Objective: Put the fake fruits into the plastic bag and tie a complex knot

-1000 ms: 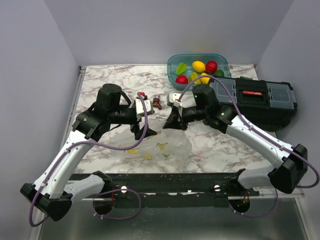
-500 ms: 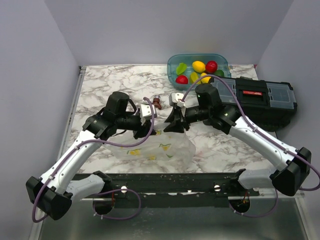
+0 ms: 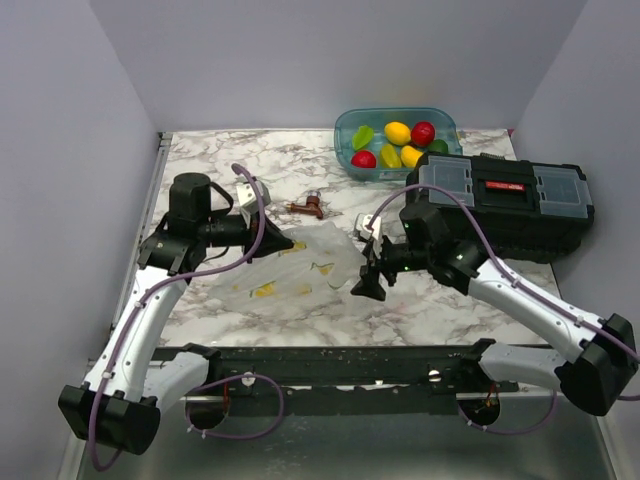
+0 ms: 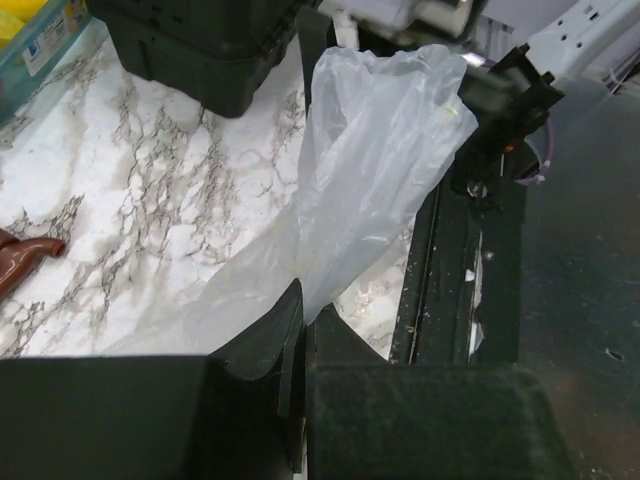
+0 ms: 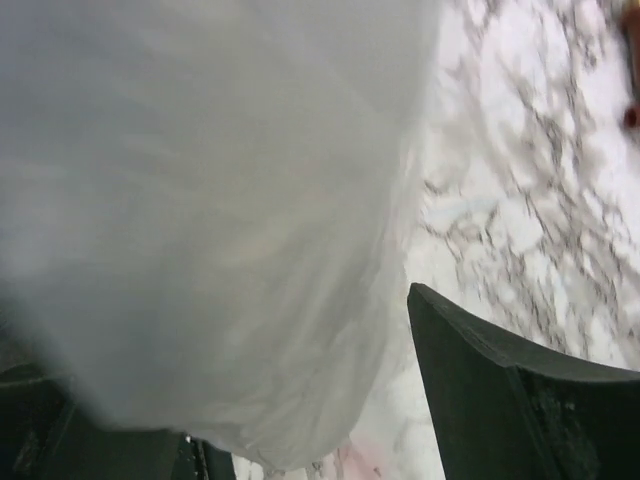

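Observation:
The plastic bag (image 3: 305, 268), clear film with yellow citrus and green leaf prints, lies crumpled on the marble table between the arms. My left gripper (image 3: 278, 240) is shut on its far left edge; in the left wrist view the film (image 4: 380, 140) runs out from the closed jaws (image 4: 303, 300). My right gripper (image 3: 366, 284) is open at the bag's right edge. In the right wrist view the film (image 5: 200, 200) covers the left finger, and the right finger (image 5: 510, 390) stands apart. The fake fruits (image 3: 397, 133), yellow, red and green, lie in the teal tub (image 3: 345, 130). No knot shows.
A black toolbox (image 3: 510, 195) stands at the right, just behind my right arm. A small brown object (image 3: 305, 207) lies on the table beyond the bag. The teal tub stands at the back, against the toolbox's far left corner.
My left gripper has pulled back to the left with the bag's edge, stretching the bag flatter. My right gripper has moved nearer and down to the bag's right edge.

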You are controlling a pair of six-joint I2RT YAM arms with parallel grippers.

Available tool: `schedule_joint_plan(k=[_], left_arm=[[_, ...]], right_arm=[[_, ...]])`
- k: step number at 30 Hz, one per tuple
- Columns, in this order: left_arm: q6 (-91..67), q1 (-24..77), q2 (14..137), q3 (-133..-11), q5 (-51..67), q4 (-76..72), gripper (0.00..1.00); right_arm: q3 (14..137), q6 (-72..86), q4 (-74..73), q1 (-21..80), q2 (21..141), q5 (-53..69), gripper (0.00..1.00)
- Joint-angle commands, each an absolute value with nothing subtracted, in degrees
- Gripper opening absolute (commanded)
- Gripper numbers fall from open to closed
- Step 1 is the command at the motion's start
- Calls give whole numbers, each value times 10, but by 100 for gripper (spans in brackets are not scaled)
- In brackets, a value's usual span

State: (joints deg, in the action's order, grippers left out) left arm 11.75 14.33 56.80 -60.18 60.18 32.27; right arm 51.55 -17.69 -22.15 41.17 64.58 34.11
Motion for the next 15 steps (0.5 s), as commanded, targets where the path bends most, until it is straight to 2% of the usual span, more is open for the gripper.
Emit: schedule_joint_plan(k=[1, 2, 4, 7, 8, 15], left_arm=[[92, 114, 554, -598, 683, 302, 0], [92, 105, 553, -598, 687, 303, 0], [93, 80, 552, -601, 698, 308, 0], [104, 37, 556, -617, 717, 330, 0], [112, 22, 559, -624, 719, 341, 0], [134, -109, 593, -643, 695, 370, 0]], right_arm=[[493, -190, -204, 370, 685, 292, 70], [495, -193, -204, 355, 697, 301, 57], [502, -207, -218, 321, 717, 320, 44], [508, -248, -254, 268, 739, 351, 5], [510, -264, -271, 255, 742, 357, 1], [547, -378, -404, 240, 716, 417, 1]])
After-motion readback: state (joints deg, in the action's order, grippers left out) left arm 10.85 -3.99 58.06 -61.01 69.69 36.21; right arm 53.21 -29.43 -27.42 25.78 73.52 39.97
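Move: The plastic bag's loose right-hand end hangs at the right hand's open fingers, about 4 cm ahead, level sideways and roughly 3 cm lower. The brown tap lies some 20 cm ahead of this hand, 13 cm to its left and 16 cm down. The black toolbox sits about 18 cm ahead, 28 cm right and 10 cm lower. From the left hand, which already pinches the bag, that loose end is about 15 cm right, 4 cm back and 8 cm below. The right fingers shut on the bag's loose end and pinch it as that hand sweeps forward, right and down, about 6 cm forward, then lifts a centimetre or two. Still gripping its own part of the bag, the left hand pulls away to the left by some 6 cm, edging forward and turning slightly counter-clockwise, mostly late on. ##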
